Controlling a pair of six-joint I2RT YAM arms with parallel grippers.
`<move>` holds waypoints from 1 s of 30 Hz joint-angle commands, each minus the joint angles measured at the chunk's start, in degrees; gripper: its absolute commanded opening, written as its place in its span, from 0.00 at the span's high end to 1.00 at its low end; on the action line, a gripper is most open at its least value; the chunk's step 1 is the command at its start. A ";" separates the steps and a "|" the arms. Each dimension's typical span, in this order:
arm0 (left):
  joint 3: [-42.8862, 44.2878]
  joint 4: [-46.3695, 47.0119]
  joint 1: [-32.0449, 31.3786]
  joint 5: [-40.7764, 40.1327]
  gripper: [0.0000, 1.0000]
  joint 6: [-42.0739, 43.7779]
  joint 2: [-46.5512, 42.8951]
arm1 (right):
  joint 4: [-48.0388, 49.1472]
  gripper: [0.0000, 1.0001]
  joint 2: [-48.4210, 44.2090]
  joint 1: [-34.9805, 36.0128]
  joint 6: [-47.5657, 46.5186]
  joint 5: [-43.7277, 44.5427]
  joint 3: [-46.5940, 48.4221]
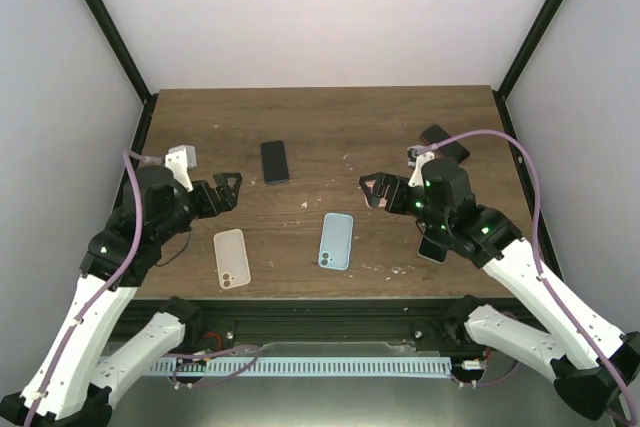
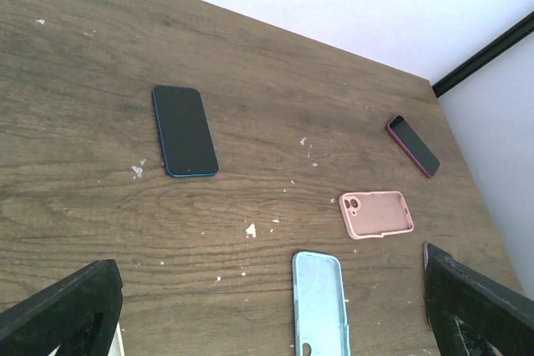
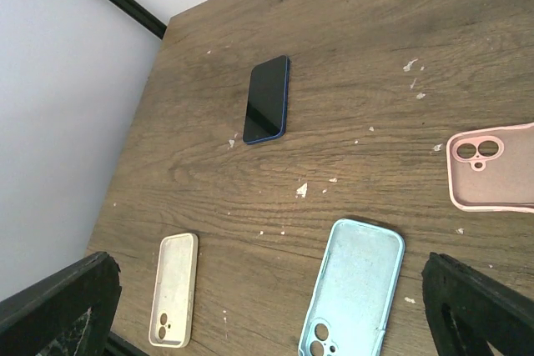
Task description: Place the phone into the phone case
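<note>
A dark phone [image 1: 275,161] with a blue rim lies face up at the middle back of the table; it also shows in both wrist views [image 2: 184,131] [image 3: 268,100]. In front of it lies a light blue phone case [image 1: 336,241] [image 2: 319,304] [image 3: 354,299], hollow side up and empty. My left gripper [image 1: 228,194] [image 2: 269,289] hovers open left of the phone, holding nothing. On the other side my right gripper [image 1: 372,192] [image 3: 269,289] hangs open above the table, right of the blue case, also with nothing in it.
A cream case [image 1: 231,258] [image 3: 173,289] lies near the front left. A pink case [image 2: 377,213] [image 3: 492,170] lies at the right, mostly under my right arm in the top view. A second dark phone with a red rim [image 1: 445,143] [image 2: 412,145] sits at the back right. White flecks dot the wooden table [image 1: 330,127].
</note>
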 commanded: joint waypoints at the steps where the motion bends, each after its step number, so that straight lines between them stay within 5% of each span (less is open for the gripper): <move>1: 0.17 0.79 -0.20 0.67 0.00 1.27 0.68 | 0.52 0.00 -0.34 0.40 -0.03 0.37 1.64; 9: -0.24 -2.55 -0.20 -7.06 0.01 -2.93 2.64 | -0.56 0.00 1.80 0.36 0.70 -0.38 2.51; 14: -3.25 -5.90 -0.14 -12.11 0.11 -10.50 6.66 | -2.21 0.00 3.20 0.36 1.56 0.68 2.49; 17: -9.34 -3.84 -0.16 -11.93 0.23 -14.00 7.81 | -3.30 0.00 4.61 0.36 4.62 1.76 1.18; 25: -22.78 -2.06 3.89 -8.68 0.25 -21.55 10.10 | -5.34 0.01 10.71 0.36 10.44 2.16 0.21; 30: -26.75 -2.16 5.77 -8.72 0.35 -22.51 9.94 | -6.05 0.02 13.73 0.37 9.21 1.54 1.26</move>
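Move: The white case lies about 4 cm back and 5 cm left of the left hand, some 30 cm below it. From that hand, the blue case is level ahead but 22 cm to the right, and the blue-edged phone some 24 cm ahead and 5 cm right. The blue case sits about 3 cm back, 6 cm left and 27 cm below the right hand; the pink case is roughly 12 cm ahead and 10 cm right of the right hand. The white case is what the left hand drops towards: after easing slightly forward it plunges about 23 cm, swinging left and then drawing back, while the fingers tip steeply down, turn counter-clockwise and narrow partway, still open above the case. The right hand sinks about 8 cm towards the blue case, tipping down some 20 degrees, fingers wide open. ##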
